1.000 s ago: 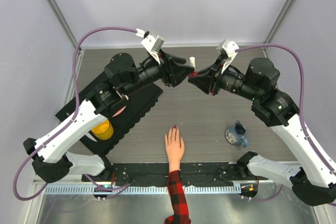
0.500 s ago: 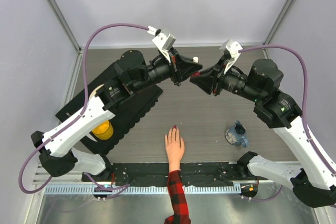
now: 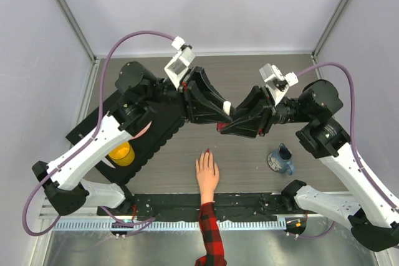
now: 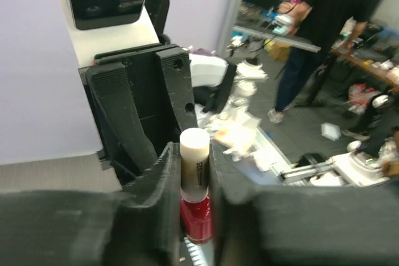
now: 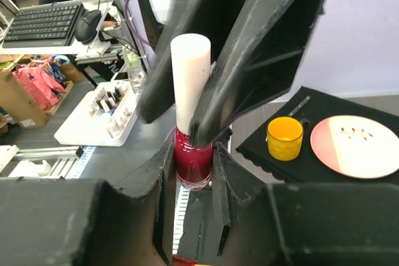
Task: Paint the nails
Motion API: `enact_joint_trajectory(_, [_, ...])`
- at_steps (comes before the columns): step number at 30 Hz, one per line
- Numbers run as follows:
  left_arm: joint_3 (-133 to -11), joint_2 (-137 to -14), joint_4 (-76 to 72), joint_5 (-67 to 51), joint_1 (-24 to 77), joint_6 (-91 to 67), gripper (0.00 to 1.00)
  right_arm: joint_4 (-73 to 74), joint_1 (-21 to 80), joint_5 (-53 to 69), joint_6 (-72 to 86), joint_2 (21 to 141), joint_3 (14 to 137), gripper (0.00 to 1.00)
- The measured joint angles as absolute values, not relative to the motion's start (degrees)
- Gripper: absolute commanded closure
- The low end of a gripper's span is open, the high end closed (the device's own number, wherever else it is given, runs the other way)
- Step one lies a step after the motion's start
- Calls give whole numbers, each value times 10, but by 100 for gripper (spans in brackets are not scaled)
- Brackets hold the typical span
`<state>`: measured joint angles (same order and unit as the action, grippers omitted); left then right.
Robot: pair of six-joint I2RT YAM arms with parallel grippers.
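Observation:
A small red polish bottle (image 5: 192, 160) with a cream cap (image 5: 190, 79) hangs in the air between both arms. My right gripper (image 5: 192, 154) is shut on the bottle's glass body. My left gripper (image 4: 194, 154) is around the cap (image 4: 194, 157), with the red body (image 4: 197, 219) below its fingers. In the top view the two grippers (image 3: 224, 116) (image 3: 222, 128) meet over the middle of the table, behind the pale hand (image 3: 207, 172) with its plaid sleeve (image 3: 209, 235). The hand lies flat, fingers pointing away. The nails (image 3: 206, 151) are tiny; one fingertip looks red.
A blue mug (image 3: 280, 160) stands right of the hand. A black mat (image 3: 168, 129) at the left carries a yellow cup (image 3: 121, 154) and a pink plate (image 5: 358, 144), partly under my left arm. A black rail (image 3: 249, 202) runs along the near edge.
Both grippers have come from the back of the table toward the hand, carrying the bottle with them. The hand has not moved.

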<state>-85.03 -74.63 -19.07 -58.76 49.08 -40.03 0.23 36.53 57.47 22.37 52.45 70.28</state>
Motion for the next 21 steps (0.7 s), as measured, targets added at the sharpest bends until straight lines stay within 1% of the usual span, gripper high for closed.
enact_joint_trajectory(2, [-858,-737,-123,-579,490,-355,47,8,365,575,218,531,705,99])
enact_joint_trajectory(4, [-874,-731,-50,-555,491,-309,44,27,365,561,203,533,712,99])
enact_joint_trajectory(5, [-882,-724,-15,-529,493,-287,41,40,363,552,194,533,715,99])
enact_joint_trajectory(6, [-883,-714,15,-500,495,-266,40,53,363,539,184,533,720,99])
enact_joint_trajectory(9, [-878,-675,74,-396,495,-226,39,96,363,488,152,533,739,99])
enact_joint_trajectory(13, [-856,-619,90,-289,494,-203,41,134,363,423,123,534,754,99])
enact_joint_trajectory(17, [-857,-608,89,-229,494,-203,44,163,363,368,106,546,768,99])
enact_joint_trajectory(21, [-868,-627,89,-184,494,-206,45,193,363,309,94,562,782,99])
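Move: The white cap is right between my left fingertips, with the red bottle body some 4 cm under it. That body sits in my right fingers, the cap about 4 cm above them. From my left hand, the model hand lies about 8 cm ahead, 4 cm left and 48 cm below; the blue jug is roughly 12 cm ahead and 25 cm right, about as far down. I open my left fingers wide to let go of the cap, dip about 1 cm, then swing that hand forward some 8 cm and left about 5 cm off the bottle, turning about 40 degrees counter-clockwise. My right hand keeps its pinch on the bottle and carries it forward about 9 cm, turning clockwise nearly 30 degrees. ##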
